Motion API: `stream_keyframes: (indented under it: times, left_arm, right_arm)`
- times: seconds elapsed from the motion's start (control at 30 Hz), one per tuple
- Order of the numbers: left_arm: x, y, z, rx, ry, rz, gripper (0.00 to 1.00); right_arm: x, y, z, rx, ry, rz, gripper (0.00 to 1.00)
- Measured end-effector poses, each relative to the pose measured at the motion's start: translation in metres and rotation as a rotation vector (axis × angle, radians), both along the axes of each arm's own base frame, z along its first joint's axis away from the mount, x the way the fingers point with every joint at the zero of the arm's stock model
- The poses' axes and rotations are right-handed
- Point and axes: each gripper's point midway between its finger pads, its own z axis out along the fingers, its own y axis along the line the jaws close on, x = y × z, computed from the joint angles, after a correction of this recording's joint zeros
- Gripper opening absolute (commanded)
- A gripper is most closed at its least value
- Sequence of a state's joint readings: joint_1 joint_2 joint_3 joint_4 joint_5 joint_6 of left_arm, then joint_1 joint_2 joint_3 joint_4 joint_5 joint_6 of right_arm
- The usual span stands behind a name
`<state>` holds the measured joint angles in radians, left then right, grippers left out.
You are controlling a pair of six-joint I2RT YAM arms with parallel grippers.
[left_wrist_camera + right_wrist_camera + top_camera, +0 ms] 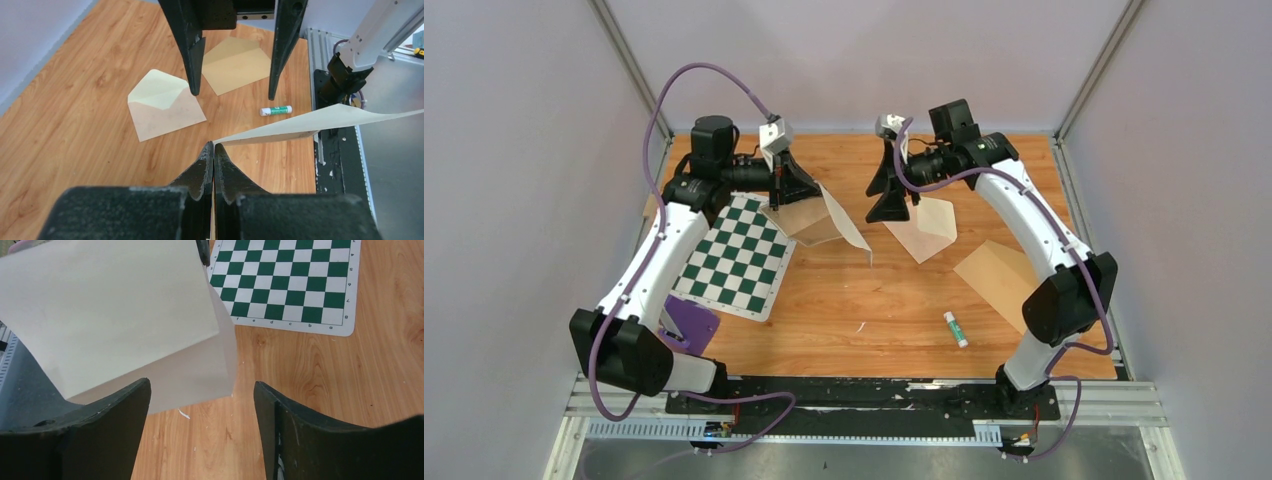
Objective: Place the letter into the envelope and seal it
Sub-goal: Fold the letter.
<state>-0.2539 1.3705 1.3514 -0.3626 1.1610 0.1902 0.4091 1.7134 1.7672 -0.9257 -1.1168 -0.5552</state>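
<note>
My left gripper is shut on an edge of the letter, a cream folded sheet held above the table; its free part juts right in the left wrist view. From above, the letter hangs beside the left gripper. The right gripper stands open just right of the sheet, nothing between its fingers. In the right wrist view the letter fills the upper left, ahead of the open right gripper. The envelope lies flat with its flap open.
A green-and-white chessboard mat lies at the left, under the left arm. A second tan envelope lies at the right. A glue stick rests near the front. A purple object sits by the left arm's base.
</note>
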Motion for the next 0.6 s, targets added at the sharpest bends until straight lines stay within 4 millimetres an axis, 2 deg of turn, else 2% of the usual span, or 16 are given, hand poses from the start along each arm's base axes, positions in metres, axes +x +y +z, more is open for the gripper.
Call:
stream_keyframes:
  times: [0.17,0.3,0.5,0.6]
  left_arm:
    - [0.014,0.004,-0.013,0.031,0.038,0.096,0.01]
    - [0.040,0.012,-0.029,0.060,0.130,0.267,0.01]
    - [0.070,0.013,-0.045,0.036,0.282,0.416,0.02]
    - [0.074,0.011,-0.044,0.011,0.325,0.431,0.02]
  right_arm:
    - [0.003,-0.001,0.008,0.001,0.000,-0.019,0.84]
    - [0.004,-0.001,0.033,0.024,-0.053,-0.042,0.94]
    - [-0.007,-0.002,0.052,0.025,-0.217,-0.103,0.94]
    - [0.000,0.002,0.055,0.027,-0.286,-0.140,0.92]
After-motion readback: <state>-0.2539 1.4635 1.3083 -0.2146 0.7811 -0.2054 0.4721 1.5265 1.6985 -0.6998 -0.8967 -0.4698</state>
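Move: The left hand already pinches the letter by its edge; the sheet's middle hangs about 7 cm back and 4 cm below it, with the right gripper's open fingers some 11 cm to its right and about level. From the empty right hand the letter's middle is roughly 10 cm left, 5 cm back and a little lower. Down on the table, the envelope lies about 11 cm ahead and 12 cm right of the right hand, the glue stick 11 cm back and 18 cm right. Keeping its pinch on the letter's edge, the left hand carries the sheet forward about 7.5 cm and down 4.5 cm, turning some 25 degrees counter-clockwise and rolling as it goes. The right hand holds nothing: it rises about 5 cm nearly in place, opens its fingers wider and tilts some 15 to 20 degrees, staying beside the sheet. ##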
